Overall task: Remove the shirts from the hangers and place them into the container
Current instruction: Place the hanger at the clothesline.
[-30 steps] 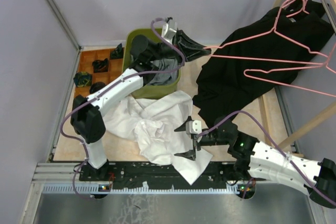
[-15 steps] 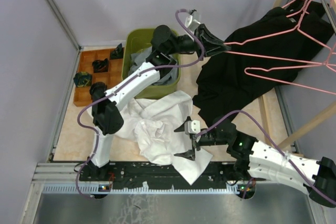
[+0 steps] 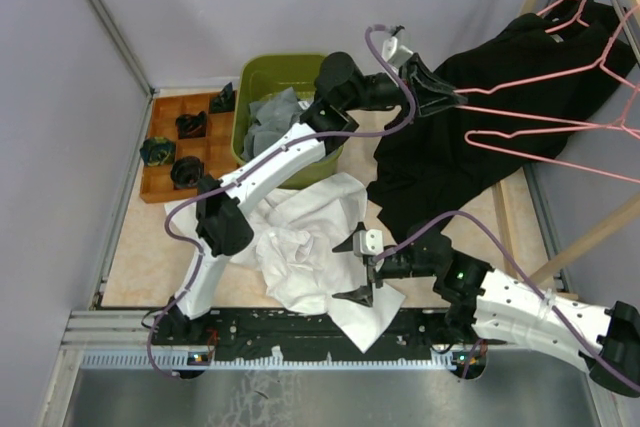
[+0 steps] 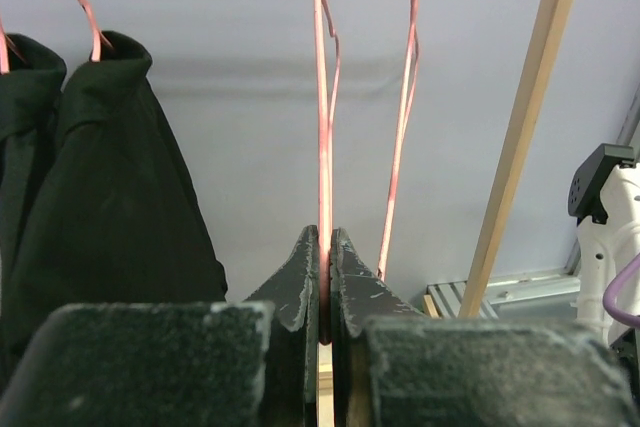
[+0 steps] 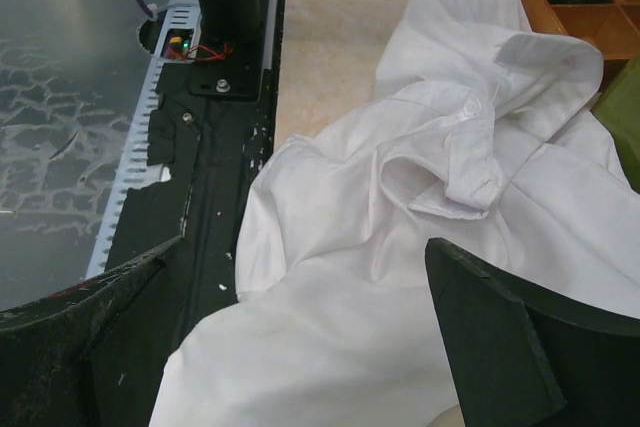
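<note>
My left gripper (image 3: pixel 455 99) reaches out to the right of the container (image 3: pixel 262 67), an olive-green tub with a grey shirt (image 3: pixel 272 115) lying in it. Its jaws (image 4: pixel 325 239) are shut on the thin wire of a pink hanger (image 4: pixel 322 117). Black shirts (image 3: pixel 490 127) hang on pink hangers (image 3: pixel 545 113) at the right, and they show dark at the left of the left wrist view (image 4: pixel 110 197). A white shirt (image 3: pixel 305 237) lies crumpled on the table. My right gripper (image 3: pixel 362 267) hovers open just above that white shirt (image 5: pixel 400 207), jaws wide apart (image 5: pixel 305 252).
A brown wooden compartment tray (image 3: pixel 160 117) with small dark items sits left of the tub. Light wooden rack poles (image 3: pixel 598 234) stand at the right, one close to the held wire (image 4: pixel 525 127). Grey walls close in the left and back.
My left arm has swung from over the tub out to the right and stands at the pink hanger, jaws shut throughout. The right arm has not moved.
</note>
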{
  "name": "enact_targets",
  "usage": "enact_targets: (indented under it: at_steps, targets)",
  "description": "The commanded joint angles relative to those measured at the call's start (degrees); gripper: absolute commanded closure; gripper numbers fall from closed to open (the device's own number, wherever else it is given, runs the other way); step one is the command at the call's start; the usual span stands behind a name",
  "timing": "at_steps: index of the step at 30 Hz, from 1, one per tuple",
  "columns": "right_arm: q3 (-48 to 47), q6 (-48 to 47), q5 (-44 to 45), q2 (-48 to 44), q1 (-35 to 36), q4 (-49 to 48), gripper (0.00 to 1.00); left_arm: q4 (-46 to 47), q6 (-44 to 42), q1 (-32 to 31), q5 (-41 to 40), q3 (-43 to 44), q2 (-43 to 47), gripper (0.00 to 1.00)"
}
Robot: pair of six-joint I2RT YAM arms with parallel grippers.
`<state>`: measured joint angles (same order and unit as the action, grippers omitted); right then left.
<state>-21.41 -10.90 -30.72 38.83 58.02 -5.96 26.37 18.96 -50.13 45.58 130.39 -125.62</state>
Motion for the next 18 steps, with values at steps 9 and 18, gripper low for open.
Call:
enact_targets:
  at_steps: [9,18]
  targets:
    - [0.4,0.7,0.5,-1.4,0.4,-2.1,0.01,-3.1,-3.1,-2.0,-2.7,2.0,-1.9,0.98]
    - [0.9,0.5,1.9,-1.4,0.5,-2.4,0.01,-3.5,-7.6,-2.1,-8.2,-10.2,9.3,0.28]
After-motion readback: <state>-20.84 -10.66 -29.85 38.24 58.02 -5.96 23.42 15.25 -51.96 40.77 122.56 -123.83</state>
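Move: The left hand already pinches the near lower corner of the pink hanger. The clothesline spot for its hook lies about 23 cm to the right, 4 cm ahead and some 14 cm above. The empty hanger already hanging has its near corner about 5 cm back and 2 cm right, at about the same height; the black shirt hangs roughly 9 cm ahead, 12 cm right and 12 cm lower. From the right hand the spot is some 35 cm right, 25 cm ahead and 45 cm up. The left hand, still pinching the hanger by its corner, sinks while easing about 2 cm to the right, bringing the hanger's far, hooked end down onto the clothesline between the black shirt and the empty hanger. The sideways travel then stops and the fingers spread to well over half open, letting go of the wire while the hand keeps sinking, about 5 cm down in all, with the pads left on either side of the corner. ##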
